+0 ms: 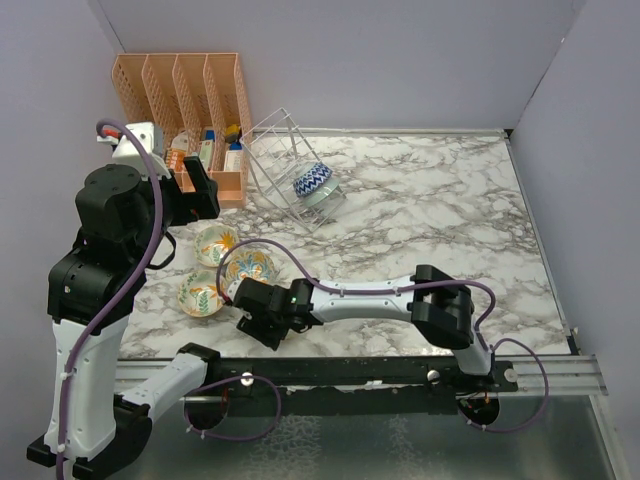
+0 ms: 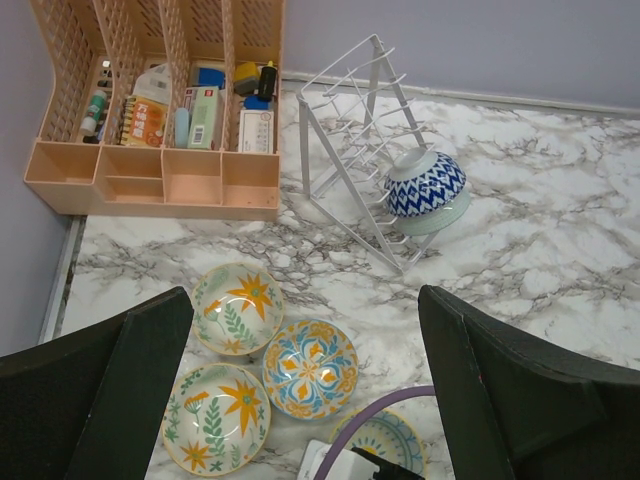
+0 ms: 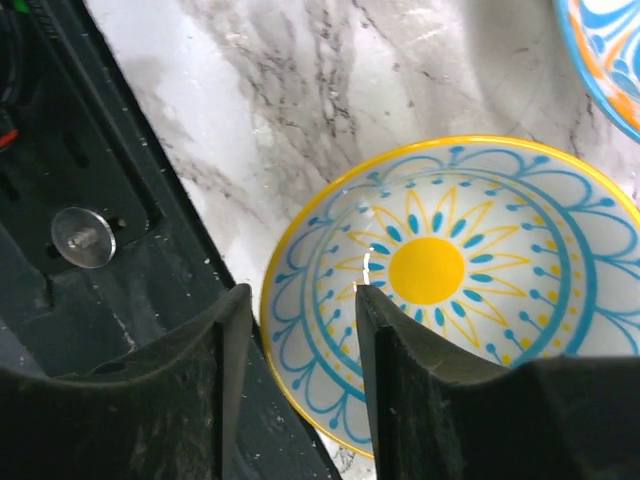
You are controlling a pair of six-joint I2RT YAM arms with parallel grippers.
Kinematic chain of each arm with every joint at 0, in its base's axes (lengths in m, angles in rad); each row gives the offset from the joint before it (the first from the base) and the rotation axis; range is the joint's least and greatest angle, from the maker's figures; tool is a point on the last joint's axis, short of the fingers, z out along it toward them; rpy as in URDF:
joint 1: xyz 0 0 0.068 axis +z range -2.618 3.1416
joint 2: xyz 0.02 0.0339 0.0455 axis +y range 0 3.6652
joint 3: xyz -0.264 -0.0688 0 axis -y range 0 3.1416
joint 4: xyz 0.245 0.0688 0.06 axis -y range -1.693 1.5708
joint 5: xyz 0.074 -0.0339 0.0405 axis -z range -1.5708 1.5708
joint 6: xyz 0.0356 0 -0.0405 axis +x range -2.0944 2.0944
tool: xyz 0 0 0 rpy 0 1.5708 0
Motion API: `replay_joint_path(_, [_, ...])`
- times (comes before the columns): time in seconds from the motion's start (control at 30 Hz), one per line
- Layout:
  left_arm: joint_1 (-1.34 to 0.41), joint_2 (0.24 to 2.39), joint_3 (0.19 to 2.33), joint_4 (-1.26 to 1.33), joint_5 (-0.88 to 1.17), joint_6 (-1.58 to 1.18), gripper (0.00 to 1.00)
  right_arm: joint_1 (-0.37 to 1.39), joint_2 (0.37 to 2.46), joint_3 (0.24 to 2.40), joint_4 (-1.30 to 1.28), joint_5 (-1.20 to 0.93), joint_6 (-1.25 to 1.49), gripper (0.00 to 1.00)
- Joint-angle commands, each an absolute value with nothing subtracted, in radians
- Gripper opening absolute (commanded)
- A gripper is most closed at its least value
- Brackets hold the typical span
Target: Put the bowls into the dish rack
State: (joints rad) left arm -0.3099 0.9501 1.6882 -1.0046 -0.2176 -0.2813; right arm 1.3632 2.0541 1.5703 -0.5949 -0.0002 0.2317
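The wire dish rack (image 1: 280, 150) stands at the back; a blue zigzag bowl (image 1: 312, 179) and a teal bowl (image 1: 328, 198) lean in its right end, also in the left wrist view (image 2: 425, 185). Three floral bowls lie on the marble: two cream ones (image 2: 237, 308) (image 2: 215, 418) and a blue-orange one (image 2: 310, 368). A sun-pattern bowl (image 3: 450, 290) lies near the front edge. My right gripper (image 3: 303, 300) is open, its jaws straddling this bowl's near rim, one finger inside (image 3: 420, 370). My left gripper (image 2: 305, 300) is open, empty, high above the bowls.
An orange plastic organizer (image 1: 185, 95) with small bottles stands at the back left, next to the rack. The black base rail (image 3: 90, 200) runs right beside the sun bowl. A purple cable (image 2: 400, 410) crosses over that bowl. Walls enclose the table on three sides.
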Motion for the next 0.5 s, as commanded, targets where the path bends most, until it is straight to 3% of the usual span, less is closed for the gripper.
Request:
replay_joint_path(0.0, [-0.314, 0.938, 1.692, -1.001, -0.237, -0.282, 0.99, 1.373, 2.059, 1.557, -0.621, 0.125, 0.221, 0.42])
replay_joint_path(0.1, [-0.315, 0.935, 1.689, -1.002, -0.239, -0.283, 0.99, 1.375, 2.038, 1.533, -0.627, 0.153, 0.239, 0.28])
replay_joint_path(0.23, [-0.316, 0.931, 1.685, -1.002, -0.239, -0.285, 0.99, 1.376, 2.014, 1.496, -0.637, 0.189, 0.265, 0.19])
replay_joint_path(0.3, [-0.316, 0.930, 1.684, -1.002, -0.239, -0.284, 0.99, 1.376, 2.001, 1.484, -0.648, 0.219, 0.288, 0.01])
replay_joint_path(0.47, [-0.316, 0.929, 1.693, -1.004, -0.240, -0.284, 0.99, 1.376, 1.905, 1.488, -0.659, 0.271, 0.333, 0.01])
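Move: The yellow-rimmed bowl that the right hand goes for has its middle about 4 cm ahead, 3 cm to the right and 1 cm below, its near-left rim already between the open fingers. The blue-rimmed bowl is some 13 cm ahead and 3 cm left of the right hand, the orange-leaf bowl 9 cm ahead and 13 cm left. From the left hand, the yellow-rimmed bowl lies roughly 10 cm back, 9 cm right and 40 cm below. Right fingers close, pinching the yellow-rimmed bowl's near-left rim, while the hand goes about 4 cm forward-right, finally rising. ##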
